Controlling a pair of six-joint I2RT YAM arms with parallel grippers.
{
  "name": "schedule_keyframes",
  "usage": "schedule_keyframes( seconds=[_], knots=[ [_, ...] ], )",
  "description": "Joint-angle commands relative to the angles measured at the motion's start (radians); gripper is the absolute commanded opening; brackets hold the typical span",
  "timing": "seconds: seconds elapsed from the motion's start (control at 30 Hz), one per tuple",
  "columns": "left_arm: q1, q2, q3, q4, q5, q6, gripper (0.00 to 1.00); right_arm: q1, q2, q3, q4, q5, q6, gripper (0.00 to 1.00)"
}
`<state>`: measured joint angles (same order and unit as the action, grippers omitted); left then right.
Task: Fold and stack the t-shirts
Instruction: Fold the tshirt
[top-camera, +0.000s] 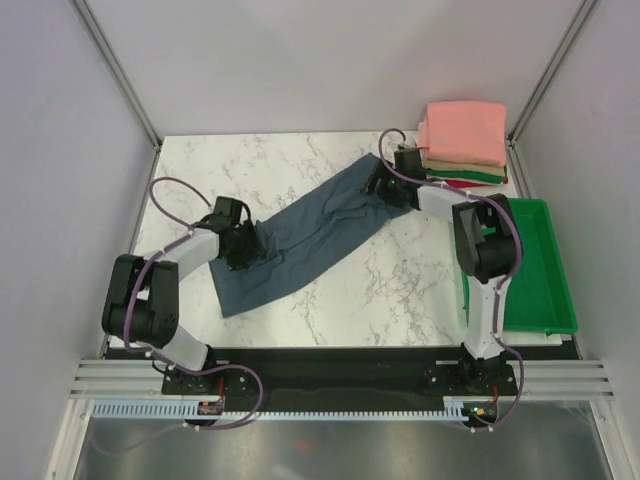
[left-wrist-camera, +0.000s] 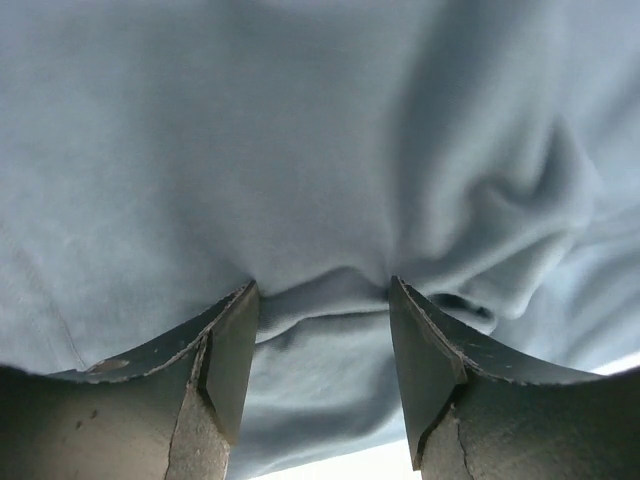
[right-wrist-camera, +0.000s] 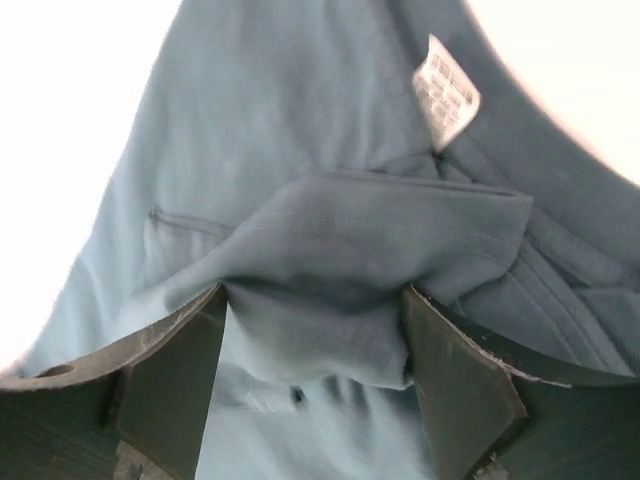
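The slate blue-grey t-shirt (top-camera: 300, 240) lies stretched in a diagonal band across the marble table (top-camera: 270, 160). My left gripper (top-camera: 240, 245) presses on its lower left part. In the left wrist view its jaws stand apart over the shirt (left-wrist-camera: 300, 150), and a ridge of cloth bulges between the fingertips (left-wrist-camera: 235, 340). My right gripper (top-camera: 385, 185) is at the shirt's far right end. Its jaws also stand apart, with a fold of the shirt (right-wrist-camera: 380, 250) filling the gap near the white label (right-wrist-camera: 445, 85). The folded shirts (top-camera: 462, 140) are stacked at the back right, salmon-pink on top.
A green plastic tray (top-camera: 540, 290) sits along the table's right edge, beside my right arm. The enclosure's walls and frame posts close in the back and sides.
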<state>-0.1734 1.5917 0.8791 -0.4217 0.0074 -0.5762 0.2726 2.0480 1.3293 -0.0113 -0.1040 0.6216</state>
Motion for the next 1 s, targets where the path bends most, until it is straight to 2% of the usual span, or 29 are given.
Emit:
schedule_keyframes(
  seconds=[0.0,0.07,0.1,0.17,0.2,0.33,0.47,0.63,0.7,0.9,0.97],
  knots=[
    [-0.098,-0.041,-0.133,0.090,0.185,-0.131,0.62,0.000,0.188,0.259,-0.151,-0.075,-0.013,0.78],
    [-0.155,-0.067,-0.227,0.183,0.204,-0.184,0.61,0.002,0.307,0.370,-0.180,-0.137,0.007,0.77],
    [-0.231,-0.068,-0.251,0.213,0.213,-0.244,0.61,0.002,0.342,0.466,-0.185,-0.155,0.018,0.77],
    [-0.316,-0.055,-0.294,0.263,0.213,-0.309,0.61,0.007,0.443,0.560,-0.184,-0.200,0.024,0.77],
    [-0.396,-0.047,-0.305,0.324,0.220,-0.371,0.60,0.013,0.475,0.653,-0.184,-0.215,0.024,0.77],
    [-0.560,-0.007,-0.298,0.397,0.224,-0.484,0.60,0.033,0.630,0.864,-0.185,-0.296,0.030,0.75],
    [-0.695,-0.041,-0.210,0.243,0.165,-0.511,0.59,0.045,0.708,0.962,-0.188,-0.246,0.021,0.74],
    [-0.857,-0.228,-0.190,0.066,0.072,-0.608,0.59,0.045,0.710,0.938,-0.151,-0.180,0.027,0.74],
    [-0.923,-0.322,-0.157,-0.001,-0.004,-0.620,0.59,0.043,0.712,0.923,-0.131,-0.184,0.033,0.74],
    [-0.971,-0.380,-0.034,-0.213,-0.177,-0.538,0.63,0.046,0.676,0.920,-0.096,-0.232,0.024,0.78],
    [-0.979,-0.380,0.000,-0.280,-0.239,-0.530,0.63,0.045,0.631,0.915,-0.095,-0.247,0.012,0.86]
  ],
)
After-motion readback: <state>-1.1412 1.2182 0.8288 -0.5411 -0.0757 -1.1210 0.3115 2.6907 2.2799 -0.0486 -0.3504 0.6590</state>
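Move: The folded tshirt lies aslant beneath both grippers, left end nearer the base. From the left gripper, its middle is about 14 cm right and 5 cm ahead, and the middle of the table's near edge some 28 cm back and 20 cm right. From the right gripper, the tshirt's middle is roughly 16 cm back and 22 cm left, while the shirt stack stands about 28 cm right and 11 cm ahead, its middle some 3 cm higher. Swing the folded tshirt round counter-clockwise: with the left fingertips still on the cloth, drag its near end right, then back towards the table's near edge, about 20 cm each way, turning the wrist some 25 degrees clockwise, then lift clear. Meanwhile slide the right gripper, still on the cloth, about 14 cm forward and 11 cm left, and hold it there; keep both grippers part-open. ##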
